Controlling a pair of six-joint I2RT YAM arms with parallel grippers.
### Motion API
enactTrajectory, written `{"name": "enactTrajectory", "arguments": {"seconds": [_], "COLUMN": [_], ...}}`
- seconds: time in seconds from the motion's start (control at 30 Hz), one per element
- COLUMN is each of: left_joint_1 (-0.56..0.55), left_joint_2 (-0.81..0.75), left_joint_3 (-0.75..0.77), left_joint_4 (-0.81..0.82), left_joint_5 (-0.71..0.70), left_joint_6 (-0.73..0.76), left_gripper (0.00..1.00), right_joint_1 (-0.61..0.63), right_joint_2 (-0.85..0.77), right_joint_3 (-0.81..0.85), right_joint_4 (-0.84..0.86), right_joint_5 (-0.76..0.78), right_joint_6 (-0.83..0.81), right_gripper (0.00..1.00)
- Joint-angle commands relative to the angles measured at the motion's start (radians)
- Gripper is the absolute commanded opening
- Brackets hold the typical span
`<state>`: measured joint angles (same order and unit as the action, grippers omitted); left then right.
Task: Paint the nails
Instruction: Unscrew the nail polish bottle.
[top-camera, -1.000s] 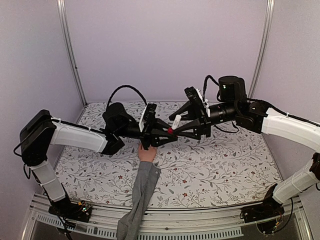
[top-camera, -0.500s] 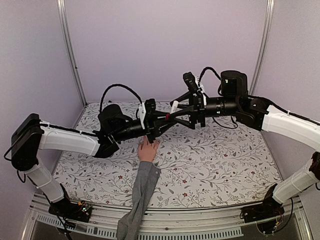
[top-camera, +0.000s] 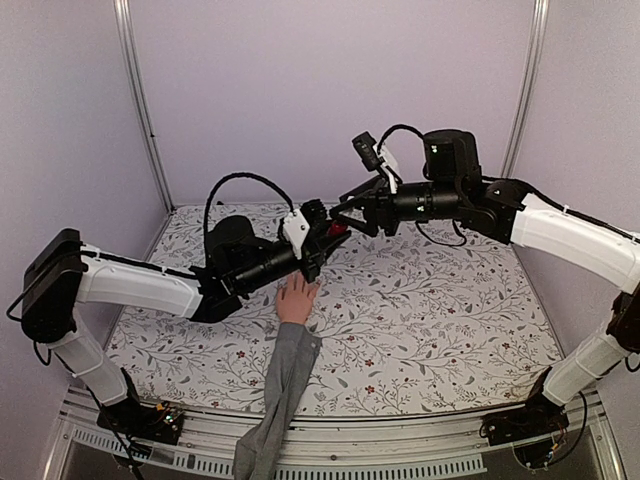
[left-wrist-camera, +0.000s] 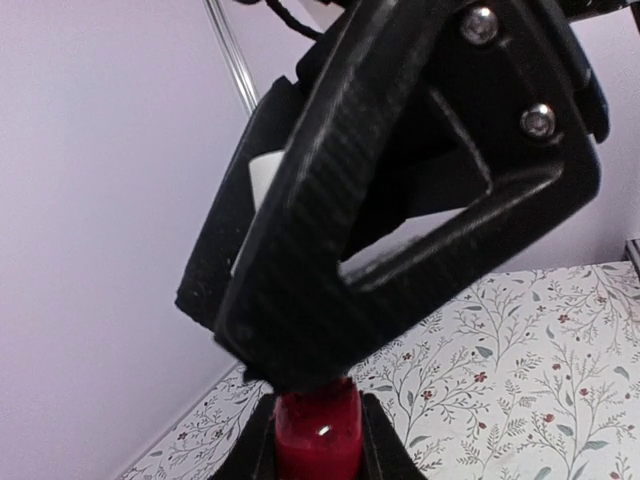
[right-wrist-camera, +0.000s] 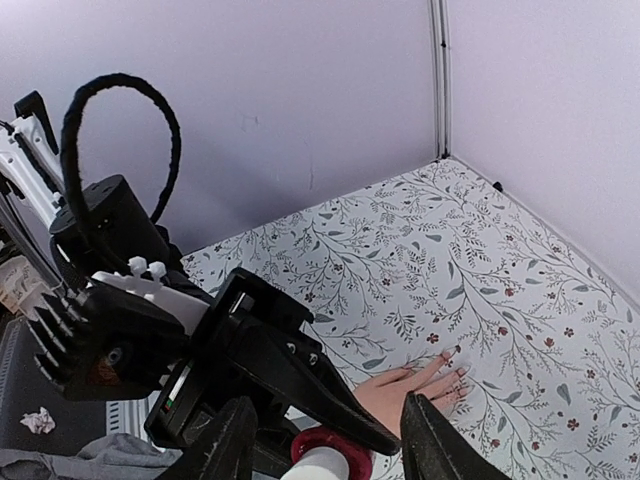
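The peach mannequin hand (top-camera: 297, 298) lies flat on the flowered table, its grey sleeve (top-camera: 278, 385) running to the near edge. Its nails (right-wrist-camera: 455, 358) show faint red at the fingertips. Above and behind the hand, my left gripper (top-camera: 331, 232) is shut on the small red polish bottle (left-wrist-camera: 318, 438). My right gripper (top-camera: 346, 212) meets it from the right. In the right wrist view its fingers (right-wrist-camera: 228, 445) stand apart on either side of the bottle's white cap (right-wrist-camera: 325, 466), with a gap on each side. In the left wrist view a black right finger (left-wrist-camera: 400, 190) hides the bottle's top.
The flowered tablecloth (top-camera: 430, 320) covers the table, with lilac walls behind and at both sides. Metal posts (top-camera: 140, 100) stand in the back corners. Both arms cross above the middle of the table, over the mannequin hand's fingers.
The left gripper moved the bottle level toward the back of the table. The right gripper moved back too, staying at the bottle's cap. Its jaws narrowed.
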<state>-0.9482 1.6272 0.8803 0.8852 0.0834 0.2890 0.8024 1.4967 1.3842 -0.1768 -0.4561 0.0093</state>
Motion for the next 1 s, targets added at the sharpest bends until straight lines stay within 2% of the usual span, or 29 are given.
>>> {"name": "enactTrajectory", "arguments": {"seconds": [0.0,0.1,0.37,0.77,0.97], "left_joint_1": [-0.023,-0.025,-0.026,-0.026,-0.025], "left_joint_2": [-0.017,-0.014,-0.007,-0.006,-0.002], "left_joint_3": [-0.008,-0.007,-0.003,0.005,0.011], "left_joint_4": [0.011,0.01,0.011,0.0,-0.014], "left_joint_5": [-0.08,-0.124,-0.188,-0.2,-0.168], "left_joint_6": [0.047,0.05,0.052,0.052,0.042], "left_gripper": [0.0,0.0,0.0,0.0,0.0], "right_joint_1": [-0.015,-0.016,-0.016,-0.016,-0.016], "right_joint_2": [0.024,0.027,0.017,0.035,0.031], "right_joint_3": [0.038,0.042,0.053,0.068,0.058], "right_joint_4": [-0.037,-0.043,-0.053,-0.064,-0.061], "right_joint_5": [0.027,0.021,0.024,-0.001,-0.031], "right_joint_6": [0.063,0.065,0.07,0.06,0.019], "right_gripper": [0.47,0.39,0.31,0.01,0.0]}}
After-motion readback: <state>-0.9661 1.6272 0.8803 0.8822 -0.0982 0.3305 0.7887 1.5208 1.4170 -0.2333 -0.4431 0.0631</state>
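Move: Just about between the right hand's open fingertips, roughly 1 cm back and 1 cm to the right of their midpoint and level with it, is the white cap of the nail polish bottle. From the left gripper, which already holds the red bottle body, that cap is about 5 cm up and 1 cm to the right. The model hand lies some 25 cm below the right hand, 9 cm to its left and 1 cm ahead. Closing from about half open until the fingers stall nearly shut, the right hand pinches the base of the white cap, after sinking about 1.5 cm, coming half of that back up and edging 1 cm forward. Meanwhile the left hand keeps its grip on the bottle and carries it some 2 cm forward and left, turning about 10 degrees counter-clockwise, then holds still. ##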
